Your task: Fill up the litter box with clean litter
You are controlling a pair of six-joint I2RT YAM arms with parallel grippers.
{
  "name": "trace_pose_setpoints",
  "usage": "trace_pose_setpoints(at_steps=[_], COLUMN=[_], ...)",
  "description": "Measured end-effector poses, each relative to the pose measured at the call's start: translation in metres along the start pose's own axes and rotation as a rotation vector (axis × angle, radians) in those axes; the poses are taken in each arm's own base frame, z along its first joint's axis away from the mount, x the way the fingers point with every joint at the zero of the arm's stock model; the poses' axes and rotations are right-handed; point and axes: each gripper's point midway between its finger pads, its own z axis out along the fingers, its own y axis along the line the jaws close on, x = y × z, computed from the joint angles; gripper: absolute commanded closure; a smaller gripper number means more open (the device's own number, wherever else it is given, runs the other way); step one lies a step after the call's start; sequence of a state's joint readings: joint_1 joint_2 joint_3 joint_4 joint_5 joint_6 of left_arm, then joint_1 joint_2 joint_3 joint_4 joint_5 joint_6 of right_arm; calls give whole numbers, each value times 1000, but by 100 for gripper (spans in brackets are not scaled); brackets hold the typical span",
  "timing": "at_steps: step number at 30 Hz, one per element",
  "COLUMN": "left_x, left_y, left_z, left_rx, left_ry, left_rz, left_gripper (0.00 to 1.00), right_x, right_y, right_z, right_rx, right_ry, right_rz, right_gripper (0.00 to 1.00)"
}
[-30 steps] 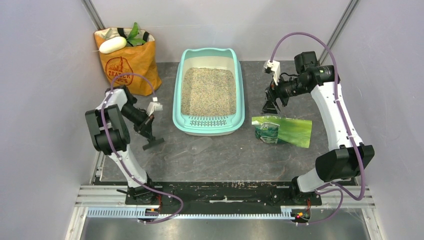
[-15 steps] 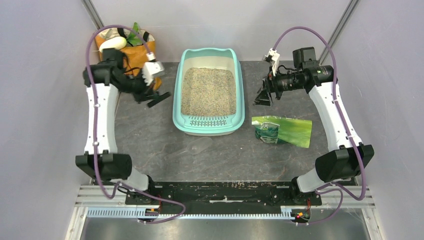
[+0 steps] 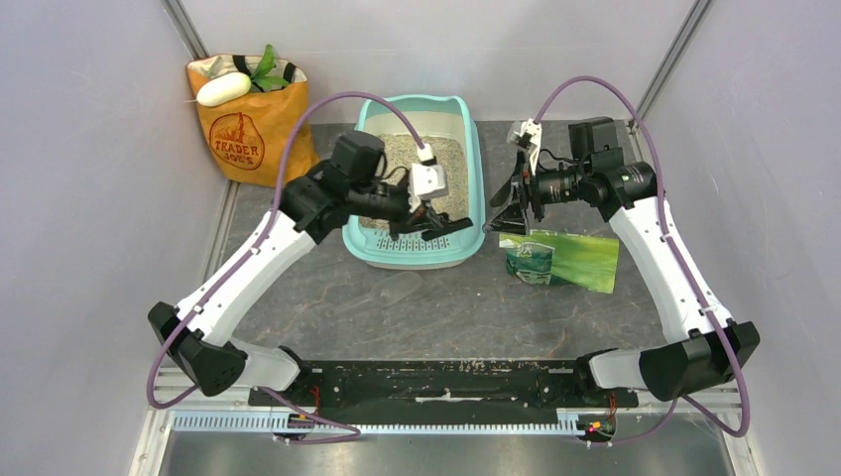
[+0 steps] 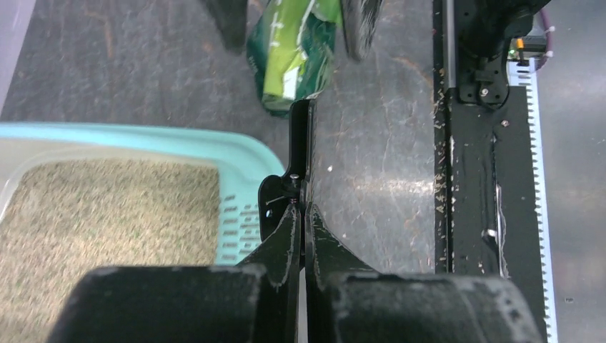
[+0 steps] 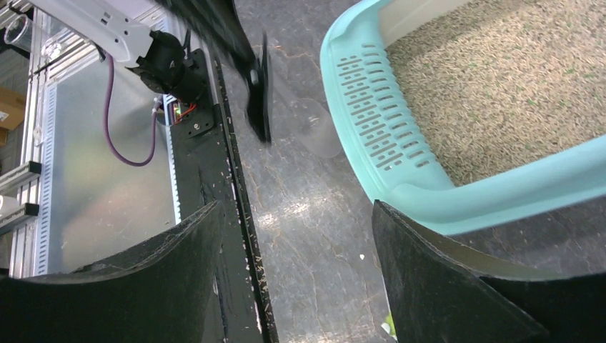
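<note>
The mint-teal litter box (image 3: 476, 178) stands at the table's centre back, with beige clean litter (image 3: 452, 164) spread inside it. My left gripper (image 3: 443, 226) is shut on a thin black tool and hangs over the slotted grate step at the box's near end. From the left wrist, the shut gripper (image 4: 302, 108) crosses the box's near right corner (image 4: 243, 153), with litter (image 4: 107, 214) at the left. My right gripper (image 3: 506, 213) is open and empty beside the box's right near corner. Through the open right gripper (image 5: 294, 207) I see bare table, the box rim (image 5: 400, 193) and litter (image 5: 500, 78).
A green printed plastic bag (image 3: 560, 260) lies flat right of the box, under my right gripper. A clear plastic scoop (image 3: 392, 290) lies on the table in front of the box. An orange paper grocery bag (image 3: 248, 124) stands at the back left.
My left arm has swung from the left side, past the orange bag, to over the box's near end. My right gripper has shifted left toward the box.
</note>
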State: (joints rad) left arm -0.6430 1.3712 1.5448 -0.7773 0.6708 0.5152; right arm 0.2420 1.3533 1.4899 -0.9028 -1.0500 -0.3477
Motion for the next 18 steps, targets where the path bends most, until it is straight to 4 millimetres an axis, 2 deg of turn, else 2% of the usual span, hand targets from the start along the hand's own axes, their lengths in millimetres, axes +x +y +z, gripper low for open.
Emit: trace_pose_setpoints(at_steps=[2, 5, 12, 18], left_x=[-1, -12, -37, -35], left_y=[-11, -11, -11, -14], left_z=[13, 21, 26, 34], left_rx=[30, 31, 20, 49], left_ry=[-10, -47, -128, -125], left_rz=[7, 15, 28, 17], left_gripper=[98, 98, 98, 98], right_x=[1, 0, 4, 4], right_y=[6, 9, 11, 15], right_z=[2, 4, 13, 18], right_rx=[-12, -21, -37, -48], right_ry=[-4, -10, -7, -1], right_rz=[-14, -30, -38, -73], right_gripper=[21, 24, 46, 54])
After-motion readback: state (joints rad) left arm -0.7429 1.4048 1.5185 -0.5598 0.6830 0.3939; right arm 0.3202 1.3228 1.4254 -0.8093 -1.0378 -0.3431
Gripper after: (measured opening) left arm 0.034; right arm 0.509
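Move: The black tool, gripped by its end in the left hand, has its middle some 11 cm to the left of the right hand, about 1 cm back and 2 cm lower. The open right gripper it is being taken to lies about 14 cm to the left hand's right, 1 cm ahead. From the right hand, the litter box is roughly 19 cm left and 22 cm ahead, the green bag 19 cm right and 1 cm ahead, both over 15 cm below. Still pinching the black tool, the left hand brings its free end rightward about 5 cm, rising slightly with a small wrist roll, in between the right gripper's fingers. The right hand comes about 2 cm left to meet the tool, easing back about 1 cm, and closes its fingers from wide open to roughly half; whether they touch the tool can't be seen. ##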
